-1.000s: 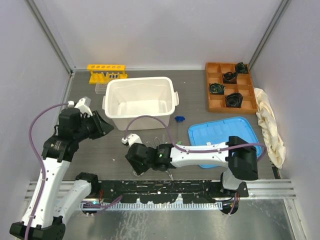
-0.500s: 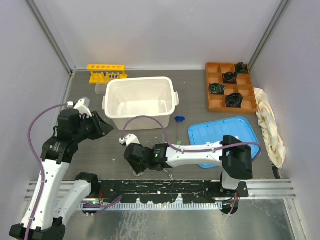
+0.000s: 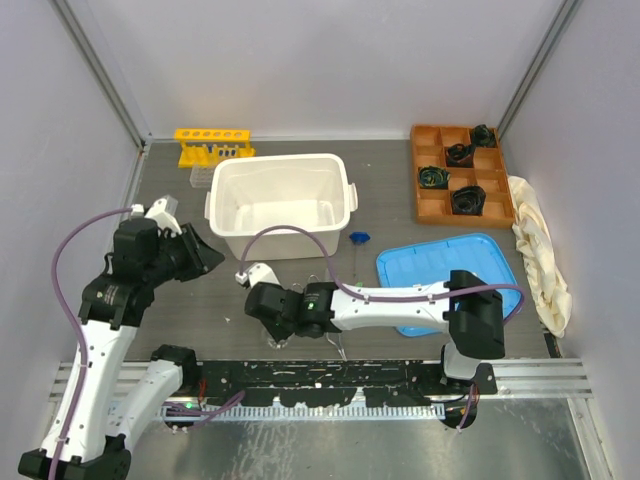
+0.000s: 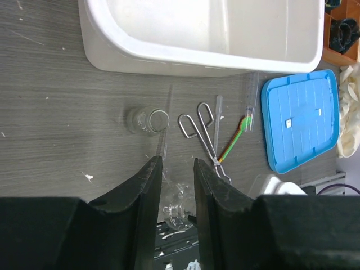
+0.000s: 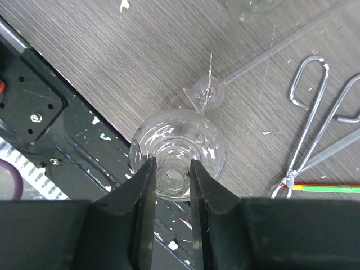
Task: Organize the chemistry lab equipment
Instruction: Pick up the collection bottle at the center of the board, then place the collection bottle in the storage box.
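A small clear glass flask (image 5: pixel 180 138) stands upright at the table's near edge. My right gripper (image 5: pixel 171 169) reaches down over it, its two fingers pressed against the neck on either side. In the top view the right gripper (image 3: pixel 276 334) sits low at the front. My left gripper (image 4: pixel 178 163) hangs open above the table with nothing between its fingers; that same flask (image 4: pixel 177 208) shows far below the gap. A small glass beaker stands upright. Metal tongs (image 4: pixel 205 135) and a green spatula (image 4: pixel 236 138) lie beside it. The yellow rack (image 3: pixel 213 143) and the clear plastic rack (image 3: pixel 202 177) stand at the back left.
A white bin (image 3: pixel 283 160) stands mid-table and a blue lid (image 3: pixel 440 275) lies to its right. An orange tray (image 3: pixel 416 175) with black objects and a cream cloth (image 3: pixel 540 255) are at the right. A thin glass rod (image 4: pixel 167 121) lies by the flask and the beaker.
My right gripper's fingers have closed in on the flask's neck, and that arm has shifted slightly left. The left arm has barely moved.
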`<action>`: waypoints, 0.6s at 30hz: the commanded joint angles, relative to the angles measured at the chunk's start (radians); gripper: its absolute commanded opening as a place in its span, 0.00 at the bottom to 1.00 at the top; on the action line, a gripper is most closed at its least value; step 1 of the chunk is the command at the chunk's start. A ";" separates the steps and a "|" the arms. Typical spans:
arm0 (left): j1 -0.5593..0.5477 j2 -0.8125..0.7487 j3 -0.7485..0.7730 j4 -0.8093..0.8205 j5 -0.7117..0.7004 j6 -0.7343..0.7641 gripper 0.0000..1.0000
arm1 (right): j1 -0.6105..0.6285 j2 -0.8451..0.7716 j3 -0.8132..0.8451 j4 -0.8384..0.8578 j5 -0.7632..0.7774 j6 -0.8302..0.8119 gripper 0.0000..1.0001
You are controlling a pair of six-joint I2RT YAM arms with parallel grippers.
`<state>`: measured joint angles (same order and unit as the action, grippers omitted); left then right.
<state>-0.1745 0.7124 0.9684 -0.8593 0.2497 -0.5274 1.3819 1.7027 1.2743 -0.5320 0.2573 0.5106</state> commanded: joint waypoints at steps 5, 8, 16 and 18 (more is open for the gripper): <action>0.002 0.019 0.169 -0.059 -0.064 -0.006 0.31 | 0.006 -0.087 0.239 -0.141 0.084 -0.033 0.01; 0.000 0.048 0.234 -0.073 -0.072 -0.015 0.31 | 0.006 -0.089 0.343 -0.218 0.118 -0.055 0.01; 0.002 0.196 0.371 -0.016 -0.117 -0.037 0.30 | -0.039 -0.035 0.722 -0.373 0.197 -0.177 0.01; 0.001 0.259 0.407 0.007 -0.117 -0.031 0.30 | -0.091 0.000 0.826 -0.393 0.176 -0.212 0.01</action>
<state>-0.1745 0.8764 1.3113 -0.9310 0.1532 -0.5507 1.3613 1.6955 1.8980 -0.8909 0.3912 0.3893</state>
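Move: The right gripper already pinches the collection bottle by its neck. From that hand, the white bin is about 25 cm ahead and roughly level sideways, its middle some 3 cm lower. The small beaker stands about 11 cm ahead, 4 cm left and 7 cm below; the tongs lie 3 cm ahead, 10 cm right and 10 cm below. From the empty left hand, the bin is about 18 cm ahead, 13 cm right and 16 cm below. Keep the right fingers shut on the bottle's neck and raise the bottle nearly straight up, quickening as it goes, by about 20 cm, away from the table edge, beaker and tongs, swinging the fingertips slightly upward. Meanwhile raise the empty left gripper some 9 cm, easing forward late in the rise, with its fingers held as they are. ##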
